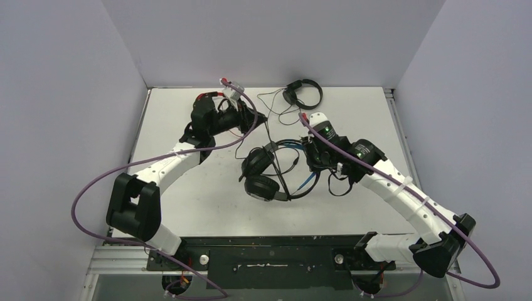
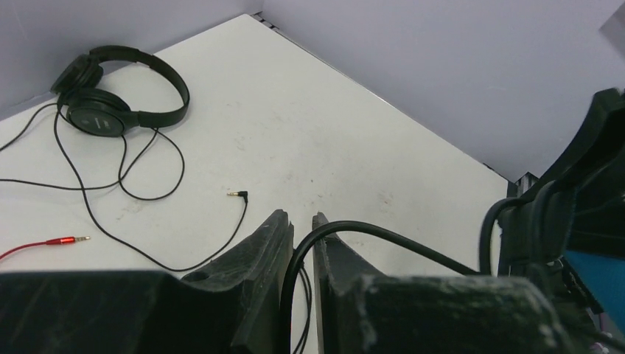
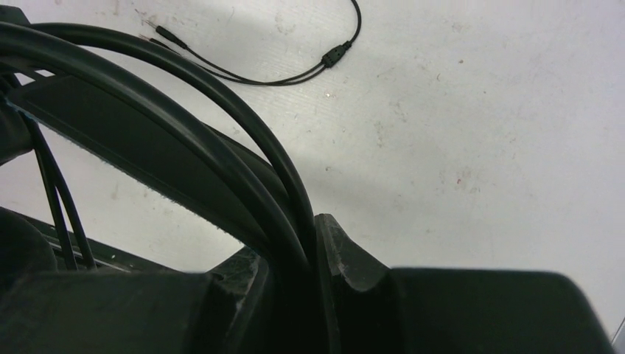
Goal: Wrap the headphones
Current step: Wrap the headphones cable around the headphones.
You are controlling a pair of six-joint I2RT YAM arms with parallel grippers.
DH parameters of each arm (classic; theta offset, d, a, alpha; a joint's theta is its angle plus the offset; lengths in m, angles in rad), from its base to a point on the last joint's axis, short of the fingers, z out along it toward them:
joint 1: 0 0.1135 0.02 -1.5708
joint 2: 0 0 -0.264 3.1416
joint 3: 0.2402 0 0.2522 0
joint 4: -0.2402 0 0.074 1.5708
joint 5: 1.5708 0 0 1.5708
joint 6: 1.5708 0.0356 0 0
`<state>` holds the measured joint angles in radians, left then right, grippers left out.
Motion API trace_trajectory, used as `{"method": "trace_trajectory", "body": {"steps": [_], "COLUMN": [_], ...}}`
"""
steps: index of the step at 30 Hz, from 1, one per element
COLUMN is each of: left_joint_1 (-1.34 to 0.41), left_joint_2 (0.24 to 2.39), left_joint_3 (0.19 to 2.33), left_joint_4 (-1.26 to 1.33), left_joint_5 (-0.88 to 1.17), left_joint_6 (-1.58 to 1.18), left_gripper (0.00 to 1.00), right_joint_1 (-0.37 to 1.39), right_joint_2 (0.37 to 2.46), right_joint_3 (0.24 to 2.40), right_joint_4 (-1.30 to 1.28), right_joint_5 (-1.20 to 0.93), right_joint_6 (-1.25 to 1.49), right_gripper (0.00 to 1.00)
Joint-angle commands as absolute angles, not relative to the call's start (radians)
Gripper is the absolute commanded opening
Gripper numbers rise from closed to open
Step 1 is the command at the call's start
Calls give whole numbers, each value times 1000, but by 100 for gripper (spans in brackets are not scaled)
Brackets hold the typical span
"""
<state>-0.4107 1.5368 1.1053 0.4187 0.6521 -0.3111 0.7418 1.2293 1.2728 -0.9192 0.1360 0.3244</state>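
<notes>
The black headphones with a blue headband (image 1: 262,185) hang in the air over mid-table. My right gripper (image 1: 312,149) (image 3: 295,243) is shut on their black headband rails (image 3: 221,140). A black cord (image 2: 413,247) from them runs between the fingers of my left gripper (image 1: 254,117) (image 2: 302,221). Those jaws stand a little apart, and a sliver of table shows beside the cord. The all-black headphones (image 1: 302,94) (image 2: 110,88) lie at the back with their cord loose. Only a red piece of the red headphones (image 1: 206,97) shows by my left arm. Their red plug (image 2: 63,240) lies on the table.
Loose thin cords cross the white table (image 1: 188,194): a black plug (image 2: 237,195) ahead of the left fingers, a split black cord (image 3: 332,55) ahead of the right fingers. Grey walls close in the back and both sides.
</notes>
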Motion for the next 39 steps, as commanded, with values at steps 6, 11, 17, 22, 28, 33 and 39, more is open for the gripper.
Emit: {"method": "trace_trajectory", "body": {"steps": [6,11,17,22,28,33,39], "left_joint_1": [-387,-387,-389,-415,-529,-575,-611], "left_joint_2": [1551,1566,1583,1601,1621,1658,1703], "left_joint_3": [1005,954,896,846,832,810,765], "left_joint_4": [682,777,928,1033,1028,1082,1157], "left_joint_5": [633,635,639,622,546,503,488], "left_joint_6": [-439,-504,-594,-649,-589,-589,-622], "left_gripper": [13,13,14,15,15,15,17], "right_joint_1": [752,752,750,749,719,647,554], "right_joint_2": [1198,1216,1256,1308,1369,1379,1369], "right_joint_3": [1532,1627,1749,1872,2017,2078,2092], "right_joint_4": [-1000,-1010,-1000,-997,-1038,-1028,-1006], "right_joint_5": [96,91,125,158,244,227,237], "right_joint_6": [333,345,379,423,536,602,664], "right_gripper": [0,0,0,0,0,0,0]}}
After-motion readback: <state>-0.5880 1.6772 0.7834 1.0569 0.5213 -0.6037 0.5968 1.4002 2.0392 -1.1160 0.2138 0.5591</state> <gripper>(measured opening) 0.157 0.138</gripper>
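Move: The headphones, their headband gripped by the right hand, centre about 16 cm back, 4 cm right and some 8 cm below the left fingers, which pinch their cable; from the right hand they sit about 11 cm left and 4 cm back, roughly level. That pinched cable is some 12 cm ahead, 15 cm left and 7 cm above the right hand. The cable splitter lies on the table about 8 cm ahead, 11 cm right and 27 cm below the left fingers. The headphones are carried up about 20 cm by the right hand, which drifts some 6 cm forward late on and tips its fingers upward while turning about 20 degrees clockwise, keeping its grip on the headband. The left hand keeps the cable pinched, first sinking slightly, then going back, right and down, about 5 cm each way, its fingertips tilting up some 15 degrees as it passes below the rising headphones. ##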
